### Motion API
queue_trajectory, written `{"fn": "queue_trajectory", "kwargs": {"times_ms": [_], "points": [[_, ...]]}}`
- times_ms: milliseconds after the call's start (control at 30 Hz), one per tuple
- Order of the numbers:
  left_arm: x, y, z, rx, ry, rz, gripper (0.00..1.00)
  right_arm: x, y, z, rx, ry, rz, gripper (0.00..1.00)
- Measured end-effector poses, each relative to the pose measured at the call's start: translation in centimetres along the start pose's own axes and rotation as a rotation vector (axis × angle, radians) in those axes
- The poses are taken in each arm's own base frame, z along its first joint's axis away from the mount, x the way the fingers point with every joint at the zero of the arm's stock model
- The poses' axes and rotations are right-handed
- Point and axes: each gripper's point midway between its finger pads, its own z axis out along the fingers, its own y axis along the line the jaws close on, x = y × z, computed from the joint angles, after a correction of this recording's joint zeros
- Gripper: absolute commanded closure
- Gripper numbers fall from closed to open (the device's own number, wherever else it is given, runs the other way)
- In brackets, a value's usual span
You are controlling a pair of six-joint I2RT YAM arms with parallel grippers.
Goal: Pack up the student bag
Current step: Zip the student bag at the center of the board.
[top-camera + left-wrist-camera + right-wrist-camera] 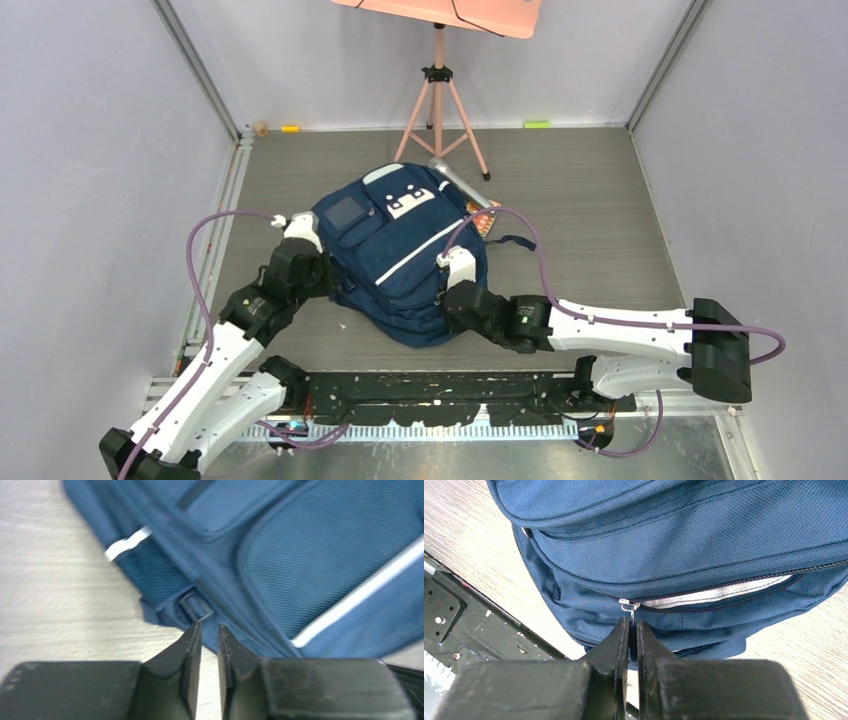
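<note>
The student bag (400, 255), navy with thin white stripes, lies flat in the middle of the table. My right gripper (455, 300) is at its near right edge. In the right wrist view the gripper (633, 621) is shut on the dark zipper pull hanging from the metal slider (625, 602). To the slider's right the zipper gapes and shows light grey lining (719, 592). My left gripper (316, 268) is at the bag's left side. In the left wrist view this gripper (209, 626) stands narrowly open with nothing between its fingers, its tips just short of a dark strap buckle (195, 605) on the bag (310, 555).
A pink tripod (437, 100) with a pink board (450, 12) stands behind the bag. A silver cylinder (455, 180) and a colourful flat thing (485, 218) lie at the bag's far right. A black rail (440, 385) runs along the near edge.
</note>
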Motion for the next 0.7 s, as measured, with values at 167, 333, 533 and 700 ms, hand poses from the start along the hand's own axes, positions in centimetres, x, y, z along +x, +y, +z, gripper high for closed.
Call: {"fn": "queue_trajectory", "kwargs": {"times_ms": [167, 333, 533, 700], "points": [[-1.8, -5.5, -1.2, 0.260, -0.015, 0.150, 0.59, -0.3, 0.2, -0.1, -0.004, -0.003, -0.001, 1.00], [-1.2, -12.9, -3.3, 0.533, -0.054, 0.417, 0.47, -1.0, 0.5, -0.3, -0.012, -0.010, 0.003, 0.99], [2.1, -17.4, -1.9, 0.640, -0.018, 0.686, 0.36, -1.1, 0.3, -0.2, -0.008, -0.009, 0.014, 1.00], [3.8, -17.5, 0.3, 0.621, 0.022, 0.799, 0.30, -1.5, 0.2, -0.3, -0.015, -0.020, 0.033, 1.00]]}}
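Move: About 24 cm to the left hand's right, some 6 cm back and 5 cm below, lies the zipper slider of the student bag. The side buckle is about 4 cm right and 1 cm ahead of this hand, 5 cm below; the white stripe's middle is some 18 cm right, 7 cm ahead and 3 cm below. From the right hand, which already holds the pull, the slider is 2 cm ahead, 1 cm left and 1 cm down; the open mouth's middle lies 6 cm ahead, 4 cm right and 2 cm down. Swinging about 18 cm to its right across the bag towards the zipper slider, the left hand arcs some 6 cm up and then sinks most of the way back, turning about 55 degrees clockwise while its nearly shut fingers spread wide. The right hand keeps its pinch on the zipper pull, lifting only a centimetre or so. ##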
